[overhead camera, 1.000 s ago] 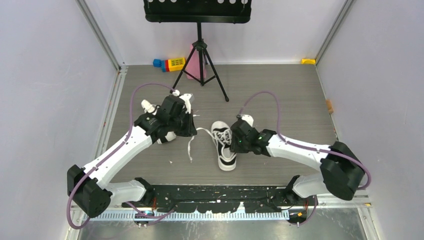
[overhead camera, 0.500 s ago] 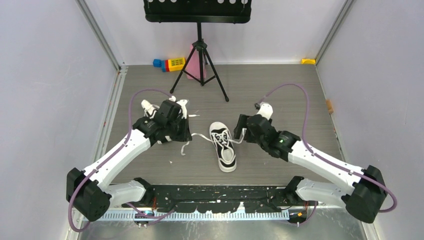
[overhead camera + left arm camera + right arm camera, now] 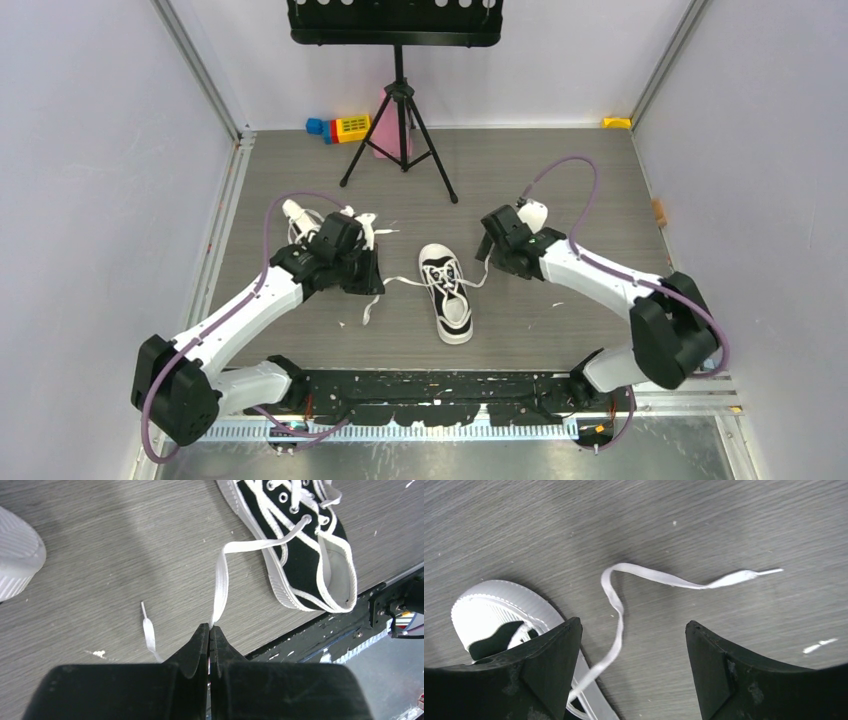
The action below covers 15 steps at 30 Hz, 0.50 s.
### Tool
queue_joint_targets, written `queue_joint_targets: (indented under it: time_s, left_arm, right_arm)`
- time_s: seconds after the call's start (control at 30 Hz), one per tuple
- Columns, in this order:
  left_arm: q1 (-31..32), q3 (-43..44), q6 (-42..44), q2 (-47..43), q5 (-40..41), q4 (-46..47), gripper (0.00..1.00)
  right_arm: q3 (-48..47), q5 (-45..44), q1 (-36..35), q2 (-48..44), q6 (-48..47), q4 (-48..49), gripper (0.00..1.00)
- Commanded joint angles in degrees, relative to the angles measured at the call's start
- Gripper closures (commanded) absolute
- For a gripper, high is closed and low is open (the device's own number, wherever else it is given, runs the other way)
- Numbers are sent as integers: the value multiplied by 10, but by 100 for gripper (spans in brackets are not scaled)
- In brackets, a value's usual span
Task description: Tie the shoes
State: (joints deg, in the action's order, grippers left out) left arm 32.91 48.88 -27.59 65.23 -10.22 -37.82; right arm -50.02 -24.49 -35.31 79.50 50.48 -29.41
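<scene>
One black sneaker with a white sole lies in the middle of the floor, toe pointing away from the arms. Its left white lace runs slack from an eyelet to my left gripper, which is shut on it; the lace's tail hangs below. In the top view, the left gripper is left of the shoe. My right gripper stands open above the right lace, which lies loose on the floor beside the shoe's toe cap. The other shoe is mostly hidden behind the left arm.
A music stand's tripod stands at the back, with coloured blocks and a pink object near it. A small yellow piece lies in the far right corner. The black base rail runs along the near edge.
My right gripper opened, let go of the right lace and drew back to the right of the shoe. My left gripper, still shut on the left lace, shifted slightly nearer.
</scene>
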Motion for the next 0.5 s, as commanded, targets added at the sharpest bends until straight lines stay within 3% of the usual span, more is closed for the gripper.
queue_joint_targets:
  time_s: [0.0, 0.3, 0.4, 0.47]
  left_arm:
    - [-2, -12, 1, -27, -37, 50, 100]
    - [-6, -16, 6, -51, -8, 36, 100]
    - [-7, -20, 5, -53, 0, 35, 100]
    - [-8, -22, 5, -50, 4, 35, 100]
  right_arm:
    - [-52, 16, -3, 50, 40, 42, 22]
    - [-77, 7, -2, 151, 42, 51, 36]
    - [-75, 11, 0, 169, 43, 58, 47]
    - [-73, 15, 3, 175, 38, 63, 59]
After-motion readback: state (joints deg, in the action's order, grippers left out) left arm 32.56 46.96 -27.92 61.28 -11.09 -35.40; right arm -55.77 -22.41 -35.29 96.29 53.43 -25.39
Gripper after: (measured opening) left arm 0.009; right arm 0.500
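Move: The free lace the right hand goes for lies about 3 cm ahead, 3 cm to its left and 7 cm below. From that hand, the lace tip lies some 2 cm ahead and 9 cm right, and the black-and-white shoe about 3 cm back and 12 cm left. From the left hand, holding the other lace end, the free lace is some 6 cm ahead, 22 cm right and 11 cm below. The right hand sinks about 5 cm, easing forward and left over the free lace, fingers closing to half-open. ##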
